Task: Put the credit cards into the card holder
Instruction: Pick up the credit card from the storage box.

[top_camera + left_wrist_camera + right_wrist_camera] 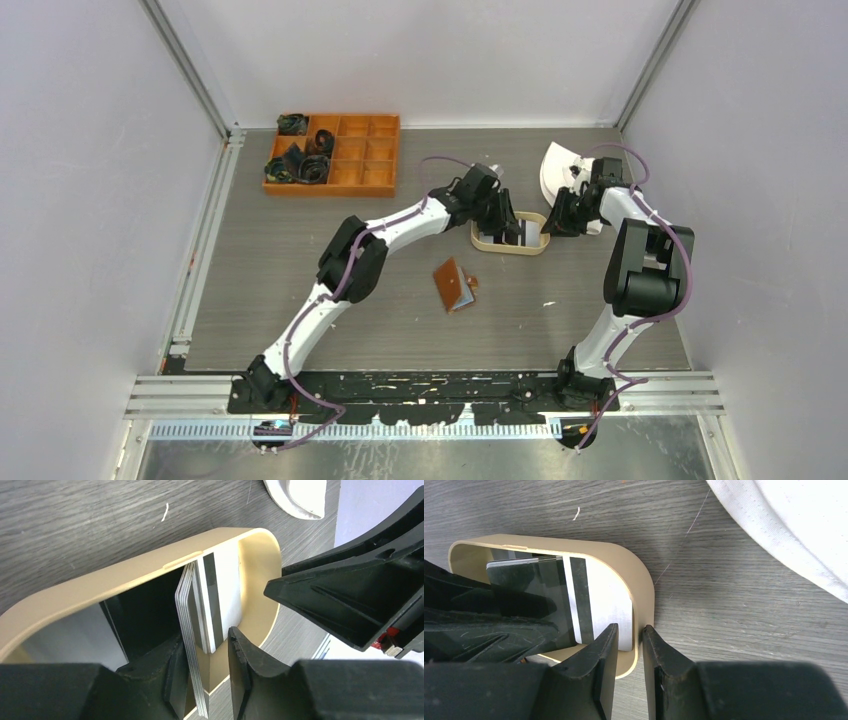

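The credit cards (189, 610) stand on edge as a stack inside the oval tan tray (125, 577). A white card with a dark stripe (225, 595) leans behind them. My left gripper (205, 635) reaches into the tray with its jaws apart around the stack. The cards rest against the left finger, and a gap separates them from the other one. My right gripper (630, 628) is partly open around the tray's right end wall (644, 585), one finger inside and one outside. The card holder (455, 285), a brown wallet, lies partly unfolded on the table in front of the tray (510, 250).
An orange compartment box (333, 153) holding black items stands at the back left. A white curved object (560, 165) lies just behind the right gripper (557, 218). Both arms crowd the tray, and the left gripper (507, 222) is inside it.
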Available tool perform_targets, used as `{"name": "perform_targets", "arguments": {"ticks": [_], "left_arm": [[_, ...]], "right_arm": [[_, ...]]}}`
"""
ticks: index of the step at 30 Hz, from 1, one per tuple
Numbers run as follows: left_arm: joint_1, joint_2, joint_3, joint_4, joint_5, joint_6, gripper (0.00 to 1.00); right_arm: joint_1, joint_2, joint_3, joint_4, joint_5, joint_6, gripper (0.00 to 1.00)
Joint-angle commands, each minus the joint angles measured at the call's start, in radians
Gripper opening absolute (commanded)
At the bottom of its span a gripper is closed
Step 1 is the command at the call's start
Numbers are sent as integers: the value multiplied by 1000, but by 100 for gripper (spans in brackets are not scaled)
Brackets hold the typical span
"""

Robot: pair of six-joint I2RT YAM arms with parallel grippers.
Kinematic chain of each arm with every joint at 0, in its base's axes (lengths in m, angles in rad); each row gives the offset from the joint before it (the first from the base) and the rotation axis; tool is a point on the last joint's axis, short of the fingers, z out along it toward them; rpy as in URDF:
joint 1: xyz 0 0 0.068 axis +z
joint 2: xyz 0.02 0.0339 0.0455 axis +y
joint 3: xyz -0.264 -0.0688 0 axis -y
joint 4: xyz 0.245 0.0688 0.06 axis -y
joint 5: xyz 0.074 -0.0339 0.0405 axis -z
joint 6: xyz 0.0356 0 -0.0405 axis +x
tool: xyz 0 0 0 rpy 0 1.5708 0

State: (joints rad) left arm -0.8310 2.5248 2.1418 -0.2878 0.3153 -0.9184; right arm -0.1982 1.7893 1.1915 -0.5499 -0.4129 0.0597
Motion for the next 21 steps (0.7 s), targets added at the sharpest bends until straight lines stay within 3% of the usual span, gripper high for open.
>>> {"name": "perform_targets", "arguments": {"ticks": [1,4,8,14,21], "left_arm": [[2,25,75,-13,39,-10,32],[7,29,72,-9,41,-14,22],[18,7,29,21,48,-16,0],[43,-130,-159,192,48,-14,0],[73,-128,-202,282,126,-89,2]], "right_arm": [[7,-8,44,7,-39,12,30],[7,-7,45,7,-41,11,30],[7,-8,45,4,-44,9,30],[8,-13,44,2,-65,3,31],[5,-26,40,4,-91,-5,33]]}}
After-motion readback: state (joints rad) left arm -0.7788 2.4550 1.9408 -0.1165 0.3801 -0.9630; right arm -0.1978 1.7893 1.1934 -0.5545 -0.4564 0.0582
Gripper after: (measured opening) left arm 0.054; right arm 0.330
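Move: The card stack stands on edge between the left gripper's open fingers, its middle roughly 1 cm ahead, 1 cm left and 2 cm below. The other cards in the box are about 4 cm to the left hand's right; the card holder lies some 12 cm left, 11 cm back and 5 cm below. From the right hand, already straddling the storage box's right end, the box's middle is about 8 cm left and 2 cm below, and the stack about 8 cm left, 1 cm ahead. Sink the left gripper about 1 cm while closing its fingers from both sides onto the card stack, then keep the pinch and draw the stack some 3 cm left, towards the box's left end, easing slightly forward and barely up. Keep the right fingers astride the box's right end and let them follow just under 1 cm left. ##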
